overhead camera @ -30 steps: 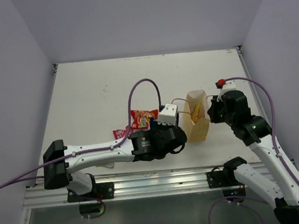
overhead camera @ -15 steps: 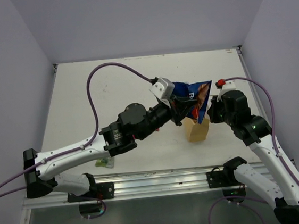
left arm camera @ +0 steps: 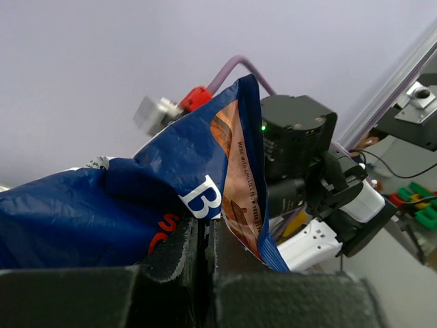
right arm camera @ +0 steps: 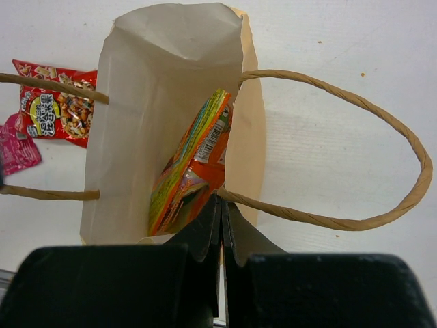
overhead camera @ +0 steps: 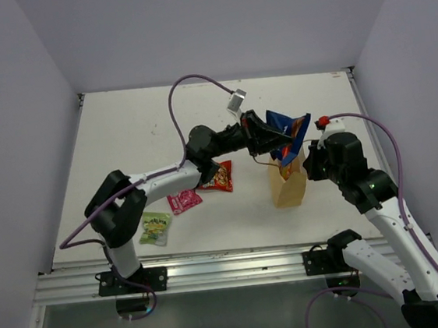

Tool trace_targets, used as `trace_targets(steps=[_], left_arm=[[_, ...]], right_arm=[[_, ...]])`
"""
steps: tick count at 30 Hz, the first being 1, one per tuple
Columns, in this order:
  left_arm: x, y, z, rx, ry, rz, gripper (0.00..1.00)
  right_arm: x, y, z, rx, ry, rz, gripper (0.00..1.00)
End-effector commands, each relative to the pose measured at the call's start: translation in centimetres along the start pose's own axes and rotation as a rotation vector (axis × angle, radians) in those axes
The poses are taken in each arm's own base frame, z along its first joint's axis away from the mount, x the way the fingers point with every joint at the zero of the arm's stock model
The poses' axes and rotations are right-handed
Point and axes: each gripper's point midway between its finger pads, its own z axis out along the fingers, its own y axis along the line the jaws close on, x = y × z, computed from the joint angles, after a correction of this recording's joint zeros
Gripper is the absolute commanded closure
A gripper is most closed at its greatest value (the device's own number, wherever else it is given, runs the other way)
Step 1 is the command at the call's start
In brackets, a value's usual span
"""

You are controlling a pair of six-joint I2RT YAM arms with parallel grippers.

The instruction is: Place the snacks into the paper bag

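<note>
My left gripper (overhead camera: pixel 267 137) is shut on a large blue crisp bag (overhead camera: pixel 288 132), which hangs in the air just above the mouth of the tan paper bag (overhead camera: pixel 291 190). In the left wrist view the blue bag (left arm camera: pixel 136 198) is pinched between the fingers of this gripper (left arm camera: pixel 205 236). My right gripper (right arm camera: pixel 220 208) is shut on the right rim of the paper bag (right arm camera: pixel 157 102), where a handle (right arm camera: pixel 355 123) joins it. An orange packet (right arm camera: pixel 191 171) stands inside. Red (overhead camera: pixel 219 177), pink (overhead camera: pixel 184 201) and green (overhead camera: pixel 155 227) packets lie on the table.
The white table (overhead camera: pixel 138 141) has purple walls on three sides and a metal rail (overhead camera: pixel 214 270) along its near edge. The left arm stretches across the middle, over the red packet (right arm camera: pixel 54 102) and the pink one (right arm camera: pixel 17 147).
The left arm has risen from low beside the paper bag, carrying the blue crisp bag up and over the bag's mouth. Red, pink and green packets are now uncovered. The right arm has not moved.
</note>
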Motion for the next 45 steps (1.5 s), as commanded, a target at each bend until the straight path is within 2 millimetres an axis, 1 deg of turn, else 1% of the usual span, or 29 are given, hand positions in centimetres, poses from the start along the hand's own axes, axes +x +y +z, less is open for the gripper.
trace_targets(steps=[1, 3, 5, 7, 8, 10, 13, 14, 16, 19, 22, 24, 27, 29, 32, 33, 34, 37, 38, 39, 42, 44, 45], left_arm=[[-2.1, -5.5, -0.7, 0.247, -0.062, 0.001, 1.00], [-1.7, -4.8, -1.0, 0.214, -0.069, -0.009, 1.00], [-1.2, -3.6, -1.2, 0.165, -0.071, -0.028, 1.00], [-0.8, -3.1, -1.2, 0.154, -0.063, -0.049, 1.00], [-0.3, -2.3, -1.2, 0.149, -0.060, -0.063, 1.00], [0.3, -1.5, -1.3, 0.162, -0.069, -0.099, 1.00], [0.2, -1.1, -1.1, 0.185, -0.098, -0.146, 1.00], [0.6, -0.5, -1.1, 0.181, -0.103, -0.160, 1.00], [0.8, 0.6, -1.2, 0.155, -0.132, -0.182, 1.00], [1.2, 1.4, -1.5, 0.137, -0.163, -0.205, 1.00], [0.6, 1.6, -1.2, 0.153, -0.192, -0.209, 1.00], [-0.3, 1.4, -0.5, 0.173, -0.206, -0.199, 1.00], [-1.0, 1.5, 0.4, 0.177, -0.223, -0.197, 1.00], [-0.8, 2.0, 0.6, 0.156, -0.228, -0.209, 1.00], [-0.1, 2.6, 0.1, 0.121, -0.244, -0.232, 1.00], [0.4, 3.1, -0.3, 0.091, -0.251, -0.242, 1.00], [0.3, 3.0, -0.6, 0.083, -0.258, -0.241, 1.00], [0.9, 3.0, -1.0, 0.045, -0.255, -0.252, 1.00], [1.4, 3.1, -1.1, 0.031, -0.246, -0.257, 1.00], [1.4, 3.1, -1.1, 0.019, -0.244, -0.251, 1.00], [2.4, 2.9, -1.0, 0.004, -0.224, -0.251, 1.00], [2.6, 2.6, -0.7, 0.010, -0.216, -0.251, 1.00], [2.6, 2.6, -0.5, 0.008, -0.205, -0.246, 0.97]], right_arm=[[0.0, 0.1, 0.0, -0.008, -0.001, -0.016, 1.00], [0.0, 0.1, 0.0, -0.006, 0.001, -0.015, 1.00], [0.1, 0.1, 0.0, -0.007, 0.001, -0.015, 1.00], [0.1, 0.1, 0.1, -0.008, 0.004, -0.017, 1.00], [0.1, 0.1, 0.1, -0.009, 0.006, -0.018, 1.00], [0.1, 0.1, 0.1, -0.008, 0.004, -0.016, 1.00], [0.1, 0.0, 0.1, -0.004, 0.003, -0.014, 1.00], [0.1, 0.1, 0.1, -0.005, 0.003, -0.015, 1.00], [0.1, 0.0, 0.1, -0.003, 0.005, -0.014, 1.00], [0.2, 0.0, 0.1, -0.004, 0.007, -0.014, 1.00], [0.2, 0.1, 0.2, -0.005, 0.008, -0.017, 1.00], [0.3, 0.1, 0.3, -0.006, 0.010, -0.016, 1.00], [0.3, 0.0, 0.2, -0.004, 0.008, -0.014, 1.00], [0.2, 0.0, 0.2, -0.004, 0.005, -0.015, 1.00], [0.2, 0.1, 0.2, -0.006, 0.004, -0.015, 1.00], [0.3, 0.0, 0.2, -0.004, 0.005, -0.015, 1.00], [0.2, 0.0, 0.2, -0.005, 0.004, -0.014, 1.00], [0.2, 0.1, 0.2, -0.006, 0.004, -0.015, 1.00], [0.2, 0.1, 0.1, -0.009, 0.001, -0.015, 1.00], [0.2, 0.1, 0.1, -0.007, 0.001, -0.013, 1.00], [0.2, 0.1, 0.0, -0.009, 0.000, -0.014, 1.00], [0.2, 0.0, 0.1, -0.006, 0.001, -0.012, 1.00], [0.3, 0.1, 0.1, -0.008, 0.003, -0.013, 1.00]])
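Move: My left hand, already gripping the blue packet, points right and somewhat up. The paper bag's mouth lies about 4 cm ahead of it, 3 cm right and 15 cm below, with an orange packet already in the bag, some 24 cm below my hand. On the table the red packet lies about 12 cm ahead and 18 cm left. From my right hand, which pinches the bag's right rim, the mouth's middle is roughly 4 cm ahead and 5 cm left, at its height. I lower the blue packet with my left hand into the bag's mouth, going down about 11 cm in stages while easing a few centimetres forward and right, then slightly back. The wrist rolls some 25 degrees about its pointing line, forward side down; my fingers keep their pinch. My right hand stays put, still holding the rim. ##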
